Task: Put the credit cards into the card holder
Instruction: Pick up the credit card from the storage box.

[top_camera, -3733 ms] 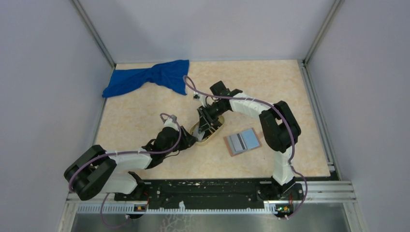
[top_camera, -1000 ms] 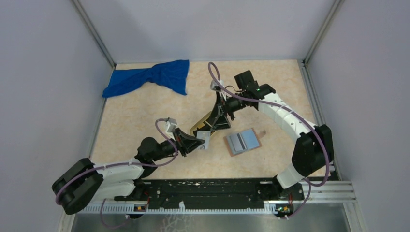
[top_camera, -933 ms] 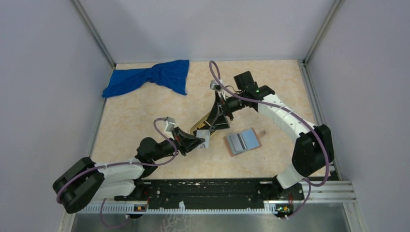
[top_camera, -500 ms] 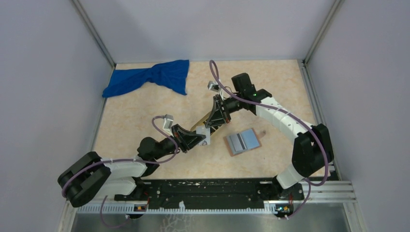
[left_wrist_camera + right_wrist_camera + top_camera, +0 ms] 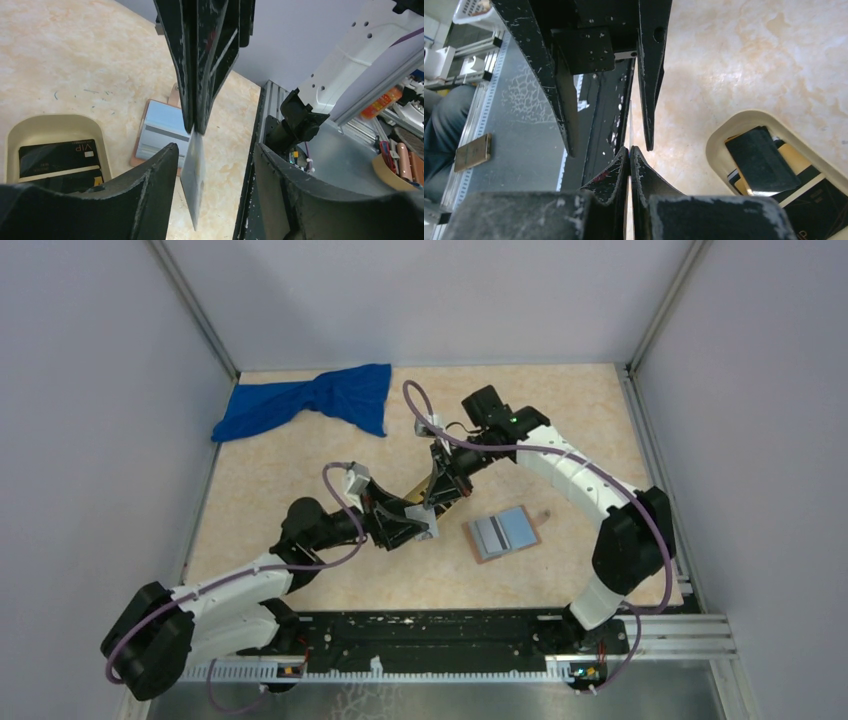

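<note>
A grey credit card (image 5: 196, 182) hangs on edge, pinched at its top by my right gripper (image 5: 431, 504), which is shut on it. In the right wrist view the card shows only as a thin edge (image 5: 629, 127) above the closed right gripper (image 5: 630, 149). My left gripper (image 5: 215, 147) is open, its fingers (image 5: 150, 190) standing either side of the card and apart from it. A black credit card (image 5: 57, 156) lies in the oval tan tray (image 5: 15, 132). The card holder (image 5: 502, 533) lies open on the table, blue-grey side up, to the right of both grippers.
A blue cloth (image 5: 310, 400) lies at the back left of the table. The tray (image 5: 719, 137) sits just behind the grippers and holds other dark flat items (image 5: 756, 157). The black rail with the arm bases (image 5: 430, 635) runs along the near edge.
The left gripper, which held the grey card a second ago, has opened. The right gripper has shut on the card's top edge. Both arms moved up.
</note>
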Action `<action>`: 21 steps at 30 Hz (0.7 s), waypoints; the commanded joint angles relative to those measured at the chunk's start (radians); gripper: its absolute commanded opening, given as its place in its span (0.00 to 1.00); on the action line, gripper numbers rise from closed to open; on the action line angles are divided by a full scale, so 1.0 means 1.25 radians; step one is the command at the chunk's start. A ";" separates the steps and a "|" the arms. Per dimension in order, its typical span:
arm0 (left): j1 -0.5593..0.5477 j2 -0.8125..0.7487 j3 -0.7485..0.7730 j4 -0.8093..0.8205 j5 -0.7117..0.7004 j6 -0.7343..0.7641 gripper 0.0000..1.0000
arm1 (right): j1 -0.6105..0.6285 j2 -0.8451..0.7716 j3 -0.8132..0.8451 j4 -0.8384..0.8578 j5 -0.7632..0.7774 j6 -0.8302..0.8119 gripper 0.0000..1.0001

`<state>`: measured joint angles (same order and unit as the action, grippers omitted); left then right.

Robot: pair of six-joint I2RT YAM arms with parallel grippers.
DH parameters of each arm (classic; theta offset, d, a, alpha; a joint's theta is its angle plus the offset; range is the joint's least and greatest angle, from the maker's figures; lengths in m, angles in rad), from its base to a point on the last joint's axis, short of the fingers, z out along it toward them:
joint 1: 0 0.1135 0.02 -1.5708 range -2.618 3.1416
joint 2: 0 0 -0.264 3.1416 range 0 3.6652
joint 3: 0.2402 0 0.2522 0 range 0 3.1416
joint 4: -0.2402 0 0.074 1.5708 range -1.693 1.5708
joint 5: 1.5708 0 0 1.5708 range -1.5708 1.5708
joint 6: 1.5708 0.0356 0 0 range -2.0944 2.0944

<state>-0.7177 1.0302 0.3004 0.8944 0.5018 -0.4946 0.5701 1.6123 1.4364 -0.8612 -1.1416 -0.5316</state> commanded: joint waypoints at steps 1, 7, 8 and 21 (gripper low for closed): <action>0.005 0.017 0.070 -0.193 0.071 0.098 0.59 | 0.027 0.007 0.034 -0.070 0.018 -0.072 0.00; 0.005 0.080 0.106 -0.180 0.140 0.097 0.00 | 0.026 0.006 0.034 -0.067 0.026 -0.072 0.00; 0.006 0.081 0.109 -0.178 0.146 0.095 0.00 | 0.027 0.007 0.033 -0.064 0.028 -0.071 0.00; 0.023 -0.092 -0.117 0.181 -0.056 -0.138 0.00 | 0.002 -0.066 -0.084 0.097 -0.101 -0.032 0.86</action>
<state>-0.6968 0.9581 0.2161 0.8936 0.5419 -0.5434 0.5716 1.5898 1.3800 -0.8612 -1.1526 -0.5816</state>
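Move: The credit card to take is edge-on in the right gripper's shut tips, its middle about 1 cm ahead of the open left gripper, 2 cm to its right and a centimetre lower. The storage box stands some 17 cm ahead of the left hand and 3 cm right, the card holder about 10 cm ahead and 21 cm right, both roughly 21 cm below. From the right hand the card's middle lies about 1 cm back, 2 cm left and 2 cm down. Bring the left gripper down about 3 cm and slightly right, rolling some 10 degrees, and shut its fingers on the card's near part while the right hand sinks about 1.5 cm, easing back, still pinching. Then open the right fingers wide and hold that hand nearly in place. Draw the left hand about 3 cm left with the card, also back and a little up, undoing the roll. ##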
